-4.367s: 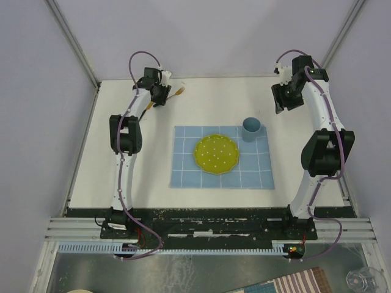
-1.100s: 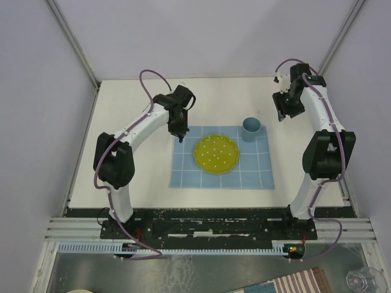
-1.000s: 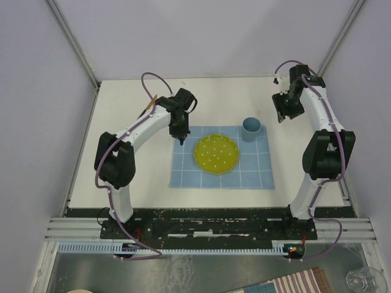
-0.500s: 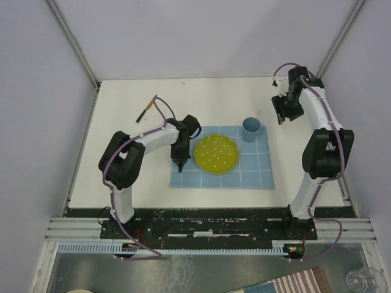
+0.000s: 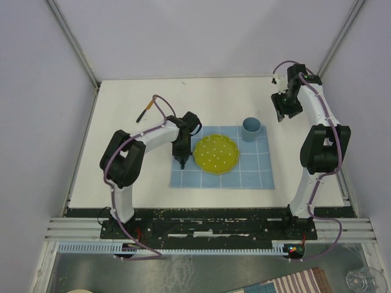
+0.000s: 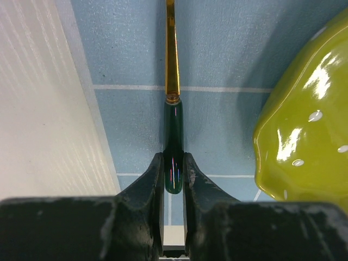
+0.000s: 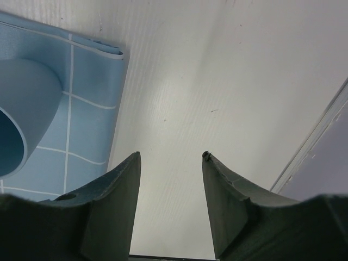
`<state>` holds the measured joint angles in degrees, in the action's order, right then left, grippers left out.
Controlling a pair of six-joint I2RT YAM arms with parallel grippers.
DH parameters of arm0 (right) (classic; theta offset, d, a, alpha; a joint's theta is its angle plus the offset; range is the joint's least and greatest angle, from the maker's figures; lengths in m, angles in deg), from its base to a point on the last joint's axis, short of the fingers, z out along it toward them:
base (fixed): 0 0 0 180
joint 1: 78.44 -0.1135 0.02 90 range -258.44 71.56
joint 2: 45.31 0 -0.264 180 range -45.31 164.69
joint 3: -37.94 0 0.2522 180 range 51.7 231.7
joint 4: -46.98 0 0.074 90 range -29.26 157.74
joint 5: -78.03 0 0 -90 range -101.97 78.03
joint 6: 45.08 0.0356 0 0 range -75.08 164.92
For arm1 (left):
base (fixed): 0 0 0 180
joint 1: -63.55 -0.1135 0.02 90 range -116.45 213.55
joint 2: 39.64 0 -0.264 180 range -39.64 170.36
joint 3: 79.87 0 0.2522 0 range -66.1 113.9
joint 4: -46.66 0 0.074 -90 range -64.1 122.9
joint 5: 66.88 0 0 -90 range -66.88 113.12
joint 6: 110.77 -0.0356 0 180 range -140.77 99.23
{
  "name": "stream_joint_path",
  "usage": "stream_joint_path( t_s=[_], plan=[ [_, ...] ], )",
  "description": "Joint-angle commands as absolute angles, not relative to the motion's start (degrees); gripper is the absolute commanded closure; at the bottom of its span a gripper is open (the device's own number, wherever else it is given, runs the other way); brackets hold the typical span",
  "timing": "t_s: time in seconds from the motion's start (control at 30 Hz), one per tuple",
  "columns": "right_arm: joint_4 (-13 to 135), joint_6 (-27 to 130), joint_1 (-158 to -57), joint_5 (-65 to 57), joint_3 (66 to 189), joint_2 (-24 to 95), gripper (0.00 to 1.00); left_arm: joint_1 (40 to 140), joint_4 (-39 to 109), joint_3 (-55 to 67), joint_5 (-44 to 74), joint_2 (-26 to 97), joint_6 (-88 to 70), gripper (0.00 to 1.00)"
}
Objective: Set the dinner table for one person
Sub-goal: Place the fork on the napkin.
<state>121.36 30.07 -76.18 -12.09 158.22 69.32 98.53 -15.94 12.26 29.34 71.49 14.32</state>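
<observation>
My left gripper [image 5: 181, 162] is low over the left part of the light-blue grid placemat [image 5: 256, 174], just left of the yellow-green plate [image 5: 215, 153]. It is shut on the dark green handle of a gold utensil [image 6: 172, 65], which points away from my left gripper [image 6: 173, 157] along the mat, beside the plate [image 6: 304, 125]. A blue cup [image 5: 252, 128] stands on the mat's far right corner. My right gripper [image 5: 282, 113] hangs open and empty over the white dinner table [image 5: 214, 97] to the right of the cup. In the right wrist view the right gripper [image 7: 171, 156] has only bare tabletop between its fingers.
A second gold utensil with a dark handle [image 5: 145, 110] lies on the table at the back left. The cup [image 7: 16, 125] and the mat's corner [image 7: 89, 76] sit left of the right fingers. Grey walls close in the table's far edge and sides.
The left arm carried the utensil from the back left of the table down to the mat beside the plate. The right arm barely moved and its jaws stayed open.
</observation>
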Motion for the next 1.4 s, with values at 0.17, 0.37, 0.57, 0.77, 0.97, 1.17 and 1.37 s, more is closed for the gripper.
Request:
stream_joint_path(
  t_s=[0.17,0.37,0.57,0.77,0.97,1.17,1.37],
  plan=[
    [120.8,29.0,-76.1,-13.6,158.5,67.7,0.43,98.3,-15.7,14.0,27.4,72.8,16.6,0.97],
    [120.6,28.9,-76.1,-13.7,158.5,67.5,0.43,98.4,-15.2,12.3,26.2,71.7,17.2,0.97],
    [120.9,28.8,-76.0,-13.2,158.5,67.6,0.43,98.4,-14.2,11.3,24.9,70.8,17.0,0.85],
    [121.0,29.0,-76.1,-12.7,158.2,67.1,0.42,98.8,-15.0,10.8,26.5,68.5,17.0,0.68],
    [121.2,29.0,-76.1,-12.4,158.2,66.8,0.42,99.0,-16.4,11.6,30.0,65.6,16.9,0.61],
    [121.0,28.8,-76.1,-12.6,157.6,66.5,0.42,99.1,-16.9,14.8,33.5,62.6,14.0,0.6],
    [121.2,28.7,-76.1,-13.0,158.8,66.9,0.42,92.0,-13.0,25.2,42.6,65.0,3.9,0.55]
  ],
)
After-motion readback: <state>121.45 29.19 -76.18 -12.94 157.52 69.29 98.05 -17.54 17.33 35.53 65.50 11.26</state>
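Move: The left hand, low over the napkin's left strip, already pinches the fork near its handle end, prongs pointing forward. The fork's spot on the napkin is centred some 5 cm ahead of it and 2 cm below; the plate's middle lies about 15 cm to its right and 5 cm ahead, and the cup stands roughly 30 cm right and 14 cm ahead. From the idle right hand the fork's spot is about 47 cm left, 10 cm back and 12 cm below. The left hand eases the fork down by under 1 cm onto the napkin beside the plate and stays low there, creeping back about 1 cm, before its fingers open to let go of the handle. It then lifts clear, rising some 7 cm and swinging about 4 cm forward above the fork, fingers part open and tipping outward by some 10 degrees. ##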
